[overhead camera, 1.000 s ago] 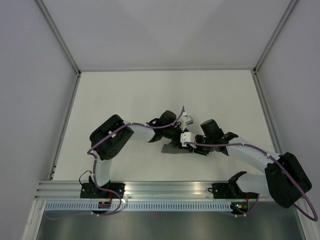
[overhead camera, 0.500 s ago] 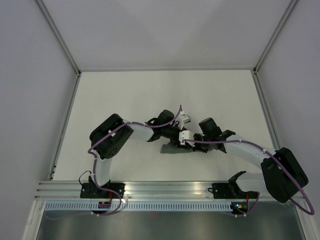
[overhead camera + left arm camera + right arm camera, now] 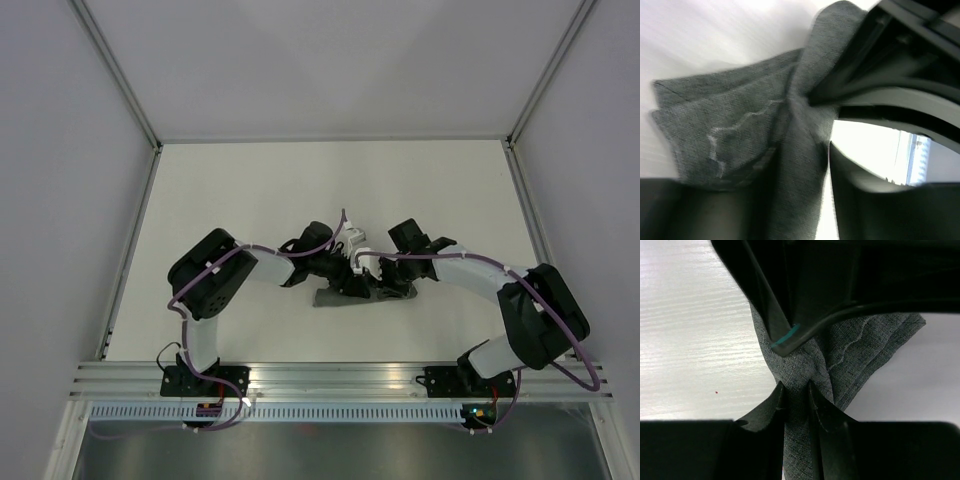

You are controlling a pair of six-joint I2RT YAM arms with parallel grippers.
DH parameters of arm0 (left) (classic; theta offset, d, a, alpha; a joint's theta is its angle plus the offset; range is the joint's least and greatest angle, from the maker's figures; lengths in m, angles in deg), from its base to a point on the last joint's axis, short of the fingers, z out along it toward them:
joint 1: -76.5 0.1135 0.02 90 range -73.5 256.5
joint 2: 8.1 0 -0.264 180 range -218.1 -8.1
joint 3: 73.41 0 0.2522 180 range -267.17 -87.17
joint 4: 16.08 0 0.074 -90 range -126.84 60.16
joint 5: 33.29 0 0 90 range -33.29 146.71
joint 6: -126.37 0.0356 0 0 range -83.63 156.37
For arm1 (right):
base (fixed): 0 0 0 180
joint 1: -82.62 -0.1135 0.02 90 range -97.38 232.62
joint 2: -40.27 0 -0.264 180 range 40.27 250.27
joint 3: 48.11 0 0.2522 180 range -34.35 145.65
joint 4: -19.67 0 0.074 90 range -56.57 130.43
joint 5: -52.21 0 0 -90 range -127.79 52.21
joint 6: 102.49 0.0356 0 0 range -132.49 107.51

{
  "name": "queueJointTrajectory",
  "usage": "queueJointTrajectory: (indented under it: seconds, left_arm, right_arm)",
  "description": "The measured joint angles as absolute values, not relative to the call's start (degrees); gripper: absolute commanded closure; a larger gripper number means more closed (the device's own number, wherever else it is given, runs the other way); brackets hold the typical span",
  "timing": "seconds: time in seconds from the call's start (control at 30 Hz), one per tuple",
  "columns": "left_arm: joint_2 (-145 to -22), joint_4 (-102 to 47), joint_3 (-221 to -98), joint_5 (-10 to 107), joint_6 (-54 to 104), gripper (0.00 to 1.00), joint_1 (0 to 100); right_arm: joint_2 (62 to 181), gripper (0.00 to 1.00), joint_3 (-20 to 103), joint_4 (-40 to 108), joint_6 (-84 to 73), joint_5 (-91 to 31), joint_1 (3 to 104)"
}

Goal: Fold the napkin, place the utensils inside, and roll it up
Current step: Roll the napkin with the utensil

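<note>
The dark grey napkin lies bunched into a narrow bundle on the white table, between the two arms. My right gripper is shut on a twisted fold of the napkin, its tips pinching the cloth from both sides. From the left, my left gripper straddles the same bundle. It stands open, and a bright gap shows between the napkin and one finger. The left gripper's fingers fill the top of the right wrist view. No utensils are in view.
The white table is walled by grey panels with aluminium posts at the back corners. An aluminium rail runs along the near edge by the arm bases. Both wrists crowd together over the bundle.
The right gripper has closed on the napkin and the left gripper has loosened off it. Both arms and the bundle have shifted a little to the left.
</note>
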State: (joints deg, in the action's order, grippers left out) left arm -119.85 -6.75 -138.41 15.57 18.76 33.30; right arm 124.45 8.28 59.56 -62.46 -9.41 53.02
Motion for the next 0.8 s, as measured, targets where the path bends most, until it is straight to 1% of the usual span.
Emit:
queueJointTrajectory:
  seconds: [0.17,0.37,0.63,0.73,0.77,0.8]
  left_arm:
    - [-117.3,-6.9,-136.4,16.4,18.3,0.43,33.5]
    - [-113.9,-6.3,-133.0,20.9,18.2,0.41,33.8]
    - [-103.6,-2.6,-122.8,34.5,17.5,0.38,36.2]
    - [-97.4,-0.6,-117.6,43.0,17.6,0.34,37.4]
    - [-95.3,0.0,-115.9,45.1,17.6,0.3,37.6]
    - [-92.4,1.3,-113.7,47.9,17.8,0.29,37.9]
  right_arm:
    - [128.9,0.94,13.0,64.8,-63.3,-6.7,54.9]
    - [132.5,0.95,17.0,69.8,-64.5,-4.3,56.5]
    - [135.5,0.95,20.3,73.7,-65.5,-3.1,57.4]
    - [136.5,0.95,21.4,75.3,-66.2,-3.0,57.5]
    - [136.9,0.96,22.0,76.1,-66.5,-3.0,57.5]
    - [137.4,0.95,22.6,76.7,-66.7,-3.0,57.6]
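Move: The left hand is around the napkin roll left of its middle; the roll's left end lies about 10 cm to its left and 1 cm back, a centimetre lower. The unrolled flap is some 4 cm ahead and 1 cm left. For the right hand, already pinching the roll near its right end, that left end lies roughly 20 cm left and 1 cm back. Left hand opens wider, swings 12 cm left and forward off the roll; right keeps pinching, tilting 15 degrees. ##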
